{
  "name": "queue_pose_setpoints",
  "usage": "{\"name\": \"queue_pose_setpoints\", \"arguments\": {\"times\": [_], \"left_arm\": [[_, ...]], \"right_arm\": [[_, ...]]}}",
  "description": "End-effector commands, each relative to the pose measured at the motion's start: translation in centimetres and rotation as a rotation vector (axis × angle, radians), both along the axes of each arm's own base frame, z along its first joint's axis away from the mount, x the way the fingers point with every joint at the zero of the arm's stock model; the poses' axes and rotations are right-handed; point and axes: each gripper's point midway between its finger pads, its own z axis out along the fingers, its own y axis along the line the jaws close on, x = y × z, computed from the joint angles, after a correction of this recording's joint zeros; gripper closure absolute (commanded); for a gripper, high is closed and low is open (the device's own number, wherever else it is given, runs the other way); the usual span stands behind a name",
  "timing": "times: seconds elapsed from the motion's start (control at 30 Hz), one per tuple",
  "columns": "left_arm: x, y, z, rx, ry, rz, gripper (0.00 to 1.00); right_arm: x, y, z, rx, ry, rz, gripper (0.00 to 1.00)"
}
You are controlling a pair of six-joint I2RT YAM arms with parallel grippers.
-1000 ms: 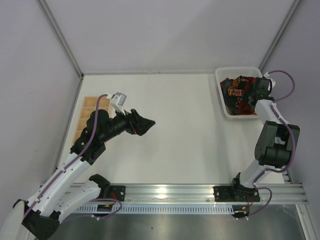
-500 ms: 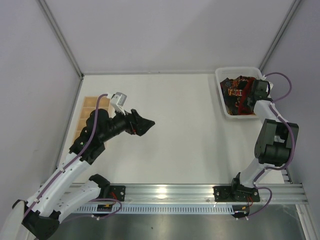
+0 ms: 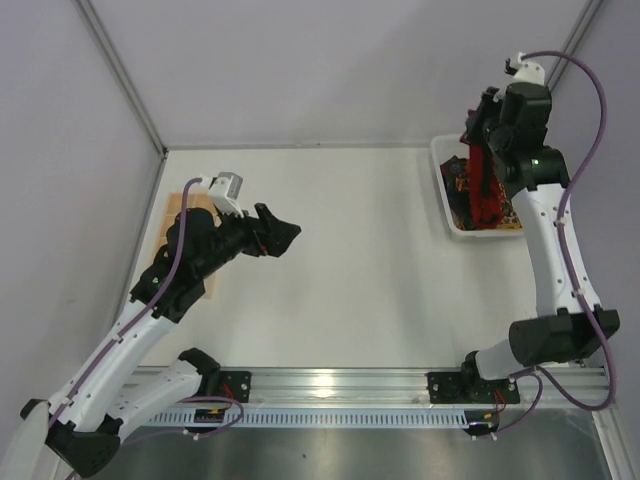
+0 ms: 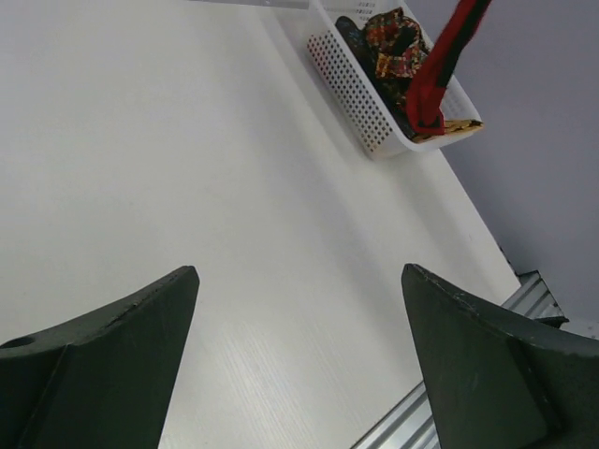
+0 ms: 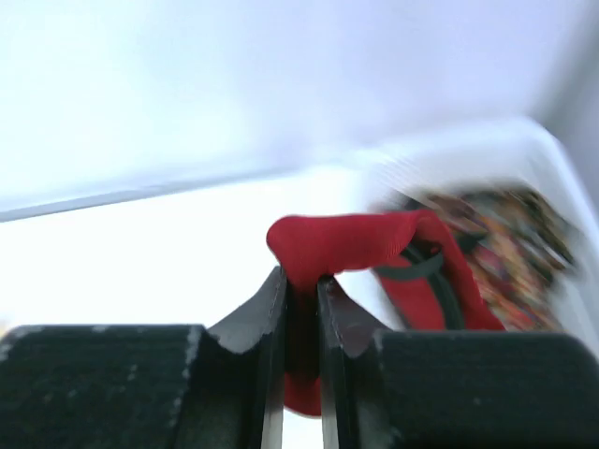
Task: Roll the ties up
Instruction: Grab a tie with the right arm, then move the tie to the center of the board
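A red tie (image 3: 489, 178) (image 5: 360, 241) with a black strip along it hangs from my right gripper (image 3: 479, 128) (image 5: 301, 281), which is shut on it and raised above the white basket (image 3: 445, 205) at the back right. Its lower end still lies in the basket among dark patterned ties (image 3: 462, 180) (image 4: 391, 42). In the left wrist view the red tie (image 4: 440, 75) drapes down into the basket (image 4: 351, 89). My left gripper (image 3: 282, 235) (image 4: 299, 281) is open over the left part of the table, holding nothing, far from the ties.
A tan gridded board (image 3: 172, 225) lies at the table's left edge, partly under my left arm. An aluminium rail (image 3: 330, 385) runs along the near edge. Grey walls enclose the back and sides.
My right gripper closed on the red tie inside the basket and lifted it high above it. My left gripper shifted slightly back and left, still open.
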Motion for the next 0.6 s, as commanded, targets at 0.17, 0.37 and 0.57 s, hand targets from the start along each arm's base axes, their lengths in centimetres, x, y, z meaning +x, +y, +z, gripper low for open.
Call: {"name": "queue_pose_setpoints", "arguments": {"times": [0.17,0.37,0.57], "left_arm": [[0.3,3.9,3.1,0.039,-0.072,0.188,0.04],[-1.3,6.3,5.3,0.009,-0.138,0.256,0.04],[-2.6,7.2,7.2,-0.036,-0.188,0.264,0.04]], "right_arm": [[-13.5,13.3,6.6,0.005,-0.02,0.557,1.0],[-20.6,12.8,7.1,0.121,-0.04,0.603,0.98],[-25.3,14.8,2.0,0.292,0.23,0.708,0.94]]}}
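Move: My right hand already holds the red tie about 25–30 cm above the basket, with the tie's tail still hanging down into it. The bare table middle, where the tie is headed, lies roughly 33 cm left, 14 cm back and 32 cm below that hand. The basket's middle is about 10 cm right, 3 cm ahead and 28 cm down; the wooden tray stands some 36 cm left of the table middle and 3 cm farther out. From my left hand, the table middle is about 7 cm ahead, 8 cm right and 26 cm down. Keeping the tie pinched, I sweep my right hand back some 22 cm and left about 13 cm, away from the basket and out over the open table. It climbs at first, then sinks partway while still drawing back, and turns some 35 degrees counter-clockwise. My left hand, empty and open, gives way to its left and up, turning slightly counter-clockwise. ##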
